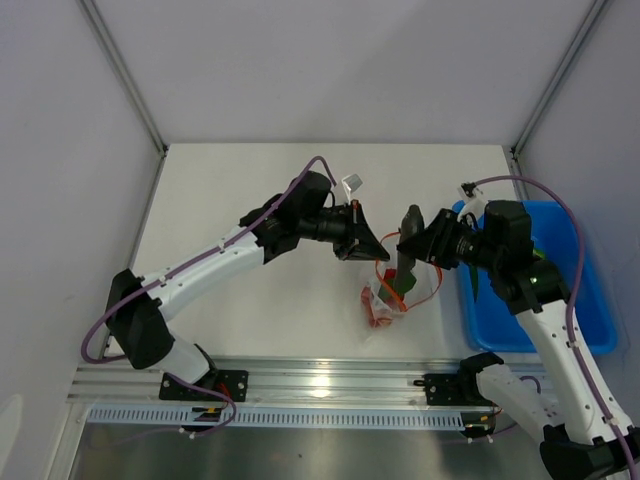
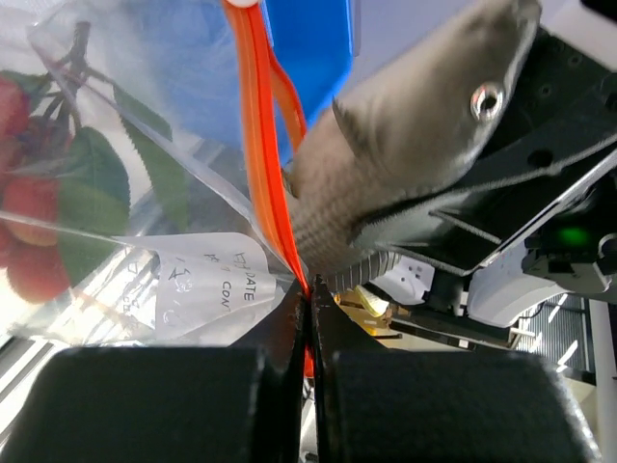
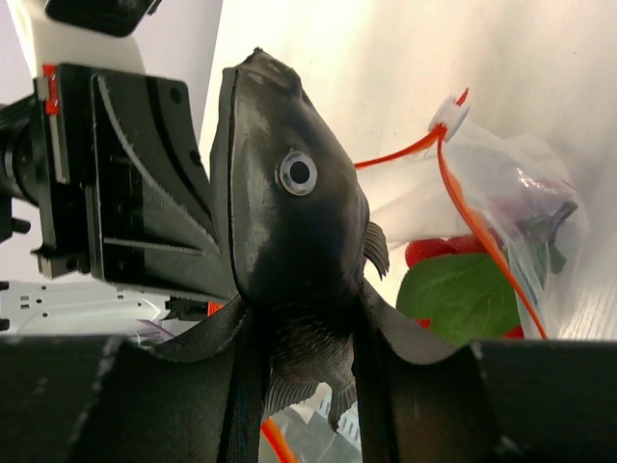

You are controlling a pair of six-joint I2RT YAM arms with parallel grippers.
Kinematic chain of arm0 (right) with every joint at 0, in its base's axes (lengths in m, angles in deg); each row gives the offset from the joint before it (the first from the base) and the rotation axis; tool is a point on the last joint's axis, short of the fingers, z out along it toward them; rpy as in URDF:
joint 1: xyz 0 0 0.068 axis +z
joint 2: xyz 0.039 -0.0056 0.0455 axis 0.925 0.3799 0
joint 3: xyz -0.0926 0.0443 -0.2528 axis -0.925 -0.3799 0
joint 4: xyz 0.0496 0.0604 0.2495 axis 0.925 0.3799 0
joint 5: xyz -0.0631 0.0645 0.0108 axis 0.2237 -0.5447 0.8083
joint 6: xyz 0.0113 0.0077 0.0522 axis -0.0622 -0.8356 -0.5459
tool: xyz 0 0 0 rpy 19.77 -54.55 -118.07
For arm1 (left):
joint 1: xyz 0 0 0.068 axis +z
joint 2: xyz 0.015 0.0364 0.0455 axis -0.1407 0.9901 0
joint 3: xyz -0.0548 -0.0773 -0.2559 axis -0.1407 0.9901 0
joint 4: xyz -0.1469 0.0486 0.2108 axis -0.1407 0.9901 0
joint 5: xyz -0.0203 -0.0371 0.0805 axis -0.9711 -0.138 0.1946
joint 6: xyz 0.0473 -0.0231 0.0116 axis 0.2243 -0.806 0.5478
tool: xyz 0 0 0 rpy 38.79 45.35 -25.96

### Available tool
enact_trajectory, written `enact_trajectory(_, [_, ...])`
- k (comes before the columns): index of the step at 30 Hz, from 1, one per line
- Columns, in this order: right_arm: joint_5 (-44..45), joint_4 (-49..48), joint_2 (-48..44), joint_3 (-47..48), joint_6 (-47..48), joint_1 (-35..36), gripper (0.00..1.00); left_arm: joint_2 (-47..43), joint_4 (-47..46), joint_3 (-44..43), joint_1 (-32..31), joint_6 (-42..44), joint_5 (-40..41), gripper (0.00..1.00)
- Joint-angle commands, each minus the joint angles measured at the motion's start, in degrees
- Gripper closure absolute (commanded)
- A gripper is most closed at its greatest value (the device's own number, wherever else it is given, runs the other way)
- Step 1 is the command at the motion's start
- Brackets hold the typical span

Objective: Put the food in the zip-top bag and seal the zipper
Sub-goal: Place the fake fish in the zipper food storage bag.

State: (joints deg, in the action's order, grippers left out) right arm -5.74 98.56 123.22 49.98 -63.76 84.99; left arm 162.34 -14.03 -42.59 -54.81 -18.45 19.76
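Observation:
The zip-top bag point(image 1: 388, 300) hangs between the arms, with red cherry tomatoes point(image 2: 29, 203) and green leaves point(image 3: 463, 289) inside. My left gripper point(image 2: 310, 294) is shut on the orange-red zipper point(image 2: 260, 145) at the edge of the bag's mouth and holds it up. A white slider tab point(image 3: 449, 114) sits at the strip's far end. My right gripper point(image 3: 304, 338) is shut on a dark toy fish point(image 3: 289, 222), head pointing away from the wrist, just at the bag's mouth and beside the left gripper point(image 1: 372, 248). No peppers can be made out.
A blue plastic bin point(image 1: 540, 300) stands at the right, under the right arm. White enclosure walls stand at the back and both sides. A metal rail point(image 1: 320, 380) with the arm bases runs along the near edge.

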Motion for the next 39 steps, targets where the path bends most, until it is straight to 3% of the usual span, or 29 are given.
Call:
enact_trajectory(1, [0.3, -0.6, -3.1, -0.3, 0.4, 0.5, 1.00, 0.2, -3.8, -2.8, 0.3, -2.9, -1.1, 0.99])
enact_trajectory(11, [-4.5, 9.2, -4.6, -3.6, 2.9, 0.6, 1.00, 2.7, -8.9, -3.5, 0.2, -6.3, -1.3, 1.00])
enact_trajectory(18, [-8.2, 7.6, -4.6, -10.4, 2.1, 0.6, 1.00, 2.4, -9.7, -2.4, 0.2, -6.4, -1.6, 0.99])
enact_trajectory(28, [-8.4, 8.0, -1.0, -11.9, 3.4, 0.9, 0.97, 1.9, -7.4, -2.7, -0.4, -4.2, -2.2, 0.99])
enact_trajectory(31, [-6.4, 8.3, 2.3, -8.2, 2.2, 0.9, 0.76, 1.5, -5.8, -2.2, -1.0, -2.8, -1.9, 0.99])
enact_trajectory(35, [-2.8, 11.7, 6.2, -2.6, 3.4, 0.9, 0.26, 0.7, -5.2, -0.7, -1.1, -2.2, -1.3, 0.99])
enact_trajectory(39, [-1.2, 18.5, 7.8, 2.9, 7.0, 1.0, 0.01, 0.9, -5.2, -1.3, -1.1, -2.0, -1.3, 0.99])
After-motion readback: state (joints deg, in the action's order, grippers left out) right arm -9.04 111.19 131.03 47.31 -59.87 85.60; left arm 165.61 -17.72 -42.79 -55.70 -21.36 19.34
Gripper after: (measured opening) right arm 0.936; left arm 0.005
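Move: The right hand holds the fish upright, head up, with the bag's open mouth about 6 cm back from it, level with it sideways and some 6 cm lower. The left gripper pinching the rim is about 7 cm to its left and 3 cm back, at about its height. The leaf lies 6 cm back, 3 left and 12 below; the red fruit 6 back, 7 left and 15 below. From the left hand the mouth lies about 3 cm back, 7 right and 4 lower. Back about 5 cm over the bag's mouth, then mostly down some 9 cm, the right hand lowers the fish tail-first between the orange rims, tipping its fingers roughly 20 degrees further down. At the bottom it opens wide, lets go of the fish and starts up and forward. The left hand keeps its pinch on the rim, easing slightly right and then down. ##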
